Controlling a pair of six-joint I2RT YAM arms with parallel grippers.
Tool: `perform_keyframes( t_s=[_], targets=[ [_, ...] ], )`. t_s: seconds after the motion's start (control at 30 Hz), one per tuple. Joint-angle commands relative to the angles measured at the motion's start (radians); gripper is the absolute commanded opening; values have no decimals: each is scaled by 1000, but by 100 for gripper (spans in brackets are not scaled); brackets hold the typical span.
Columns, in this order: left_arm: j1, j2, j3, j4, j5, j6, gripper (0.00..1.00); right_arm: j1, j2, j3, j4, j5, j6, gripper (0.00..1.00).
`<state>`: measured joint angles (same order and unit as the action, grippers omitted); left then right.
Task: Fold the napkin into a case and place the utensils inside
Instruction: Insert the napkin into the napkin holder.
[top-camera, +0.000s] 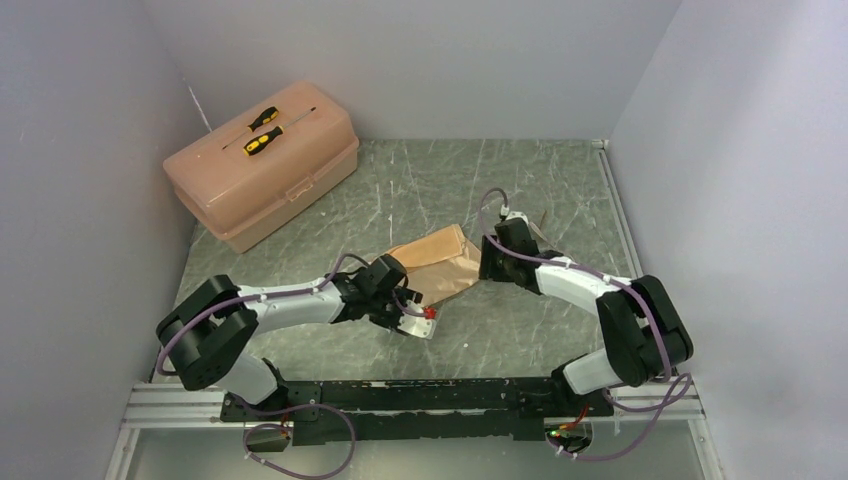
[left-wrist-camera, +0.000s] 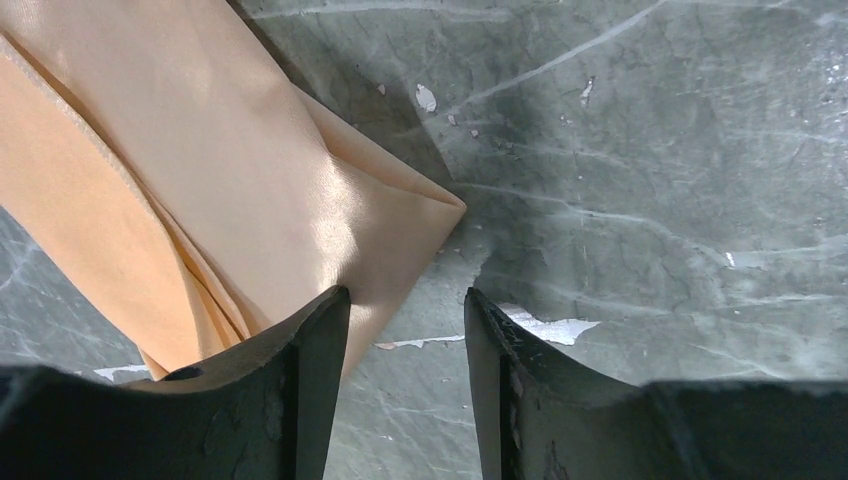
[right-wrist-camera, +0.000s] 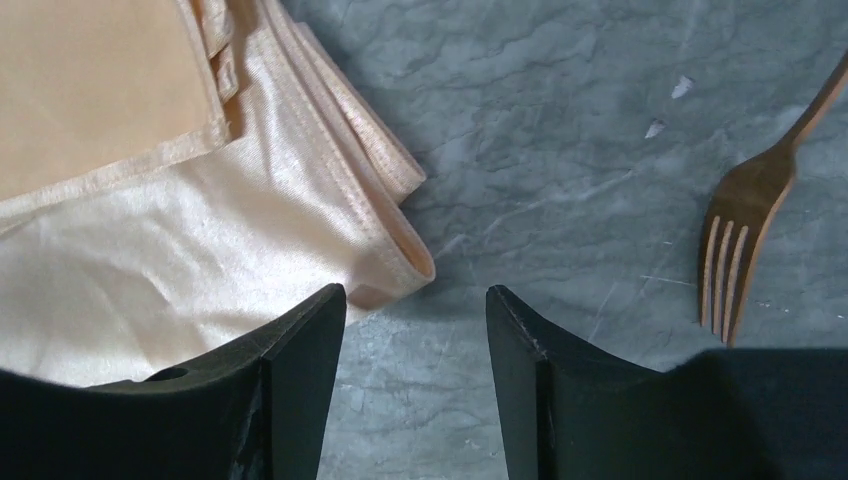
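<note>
The peach-tan satin napkin (top-camera: 440, 262) lies folded in layers on the table's middle, between my two arms. My left gripper (left-wrist-camera: 407, 300) is open at the cloth's near-left corner (left-wrist-camera: 400, 215), with part of the cloth's edge between its fingers. My right gripper (right-wrist-camera: 415, 295) is open too, at the napkin's (right-wrist-camera: 200, 200) right edge, the rolled hem just off its left fingertip and nothing held. A golden-brown fork (right-wrist-camera: 745, 240) of the utensils lies on the table to the right, tines toward me. The other utensils are hidden behind the right arm.
A pink plastic toolbox (top-camera: 265, 175) stands at the back left with two yellow-and-black screwdrivers (top-camera: 262, 130) on its lid. Grey walls close in on both sides and behind. The marbled green tabletop (top-camera: 420, 180) has chipped white patches.
</note>
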<state>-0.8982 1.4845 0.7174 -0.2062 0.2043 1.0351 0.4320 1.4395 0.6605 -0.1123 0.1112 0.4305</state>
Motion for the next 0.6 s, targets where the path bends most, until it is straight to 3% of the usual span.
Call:
perform_keyframes(
  t_s=[0.0,0.13,0.27,0.43,0.57],
  targets=[
    [-5,19,39,34,-8,36,51,-29,40,31,21,-32,54,58],
    [-5,21,44,37,-12,45,51,-67,97,34,93,-103,81,53],
    [-6,35,47,51,-28,58,49,-114,123,18,177,-198,125,38],
    [-6,54,53,49,-33,86,29,-154,134,54,201,-237,127,14],
    [-6,73,59,52,-47,102,16,-160,143,99,220,-254,114,6]
  ],
)
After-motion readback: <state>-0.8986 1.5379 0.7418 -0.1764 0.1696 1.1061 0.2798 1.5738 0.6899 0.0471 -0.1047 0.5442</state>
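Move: Just ahead of the left hand, about 1 cm on and 1 cm below, is the napkin's near edge; its folded flap lies roughly 12 cm ahead and 2 cm right. From the right hand the napkin's right corner is some 3 cm ahead, 1 cm left and 1 cm lower, with the flap about 6 cm ahead and 10 cm left, and the fork 6 cm ahead and 9 cm right. Sliding forward low over the table, the right hand reaches the napkin's right corner in about 3.5 cm, sinking nearly 1 cm as it rolls some 15 degrees, its left side rising, and its open fingers close to pinch the corner. The left hand eases about 1.5 cm forward onto the near edge and closes its fingers on the cloth there. ##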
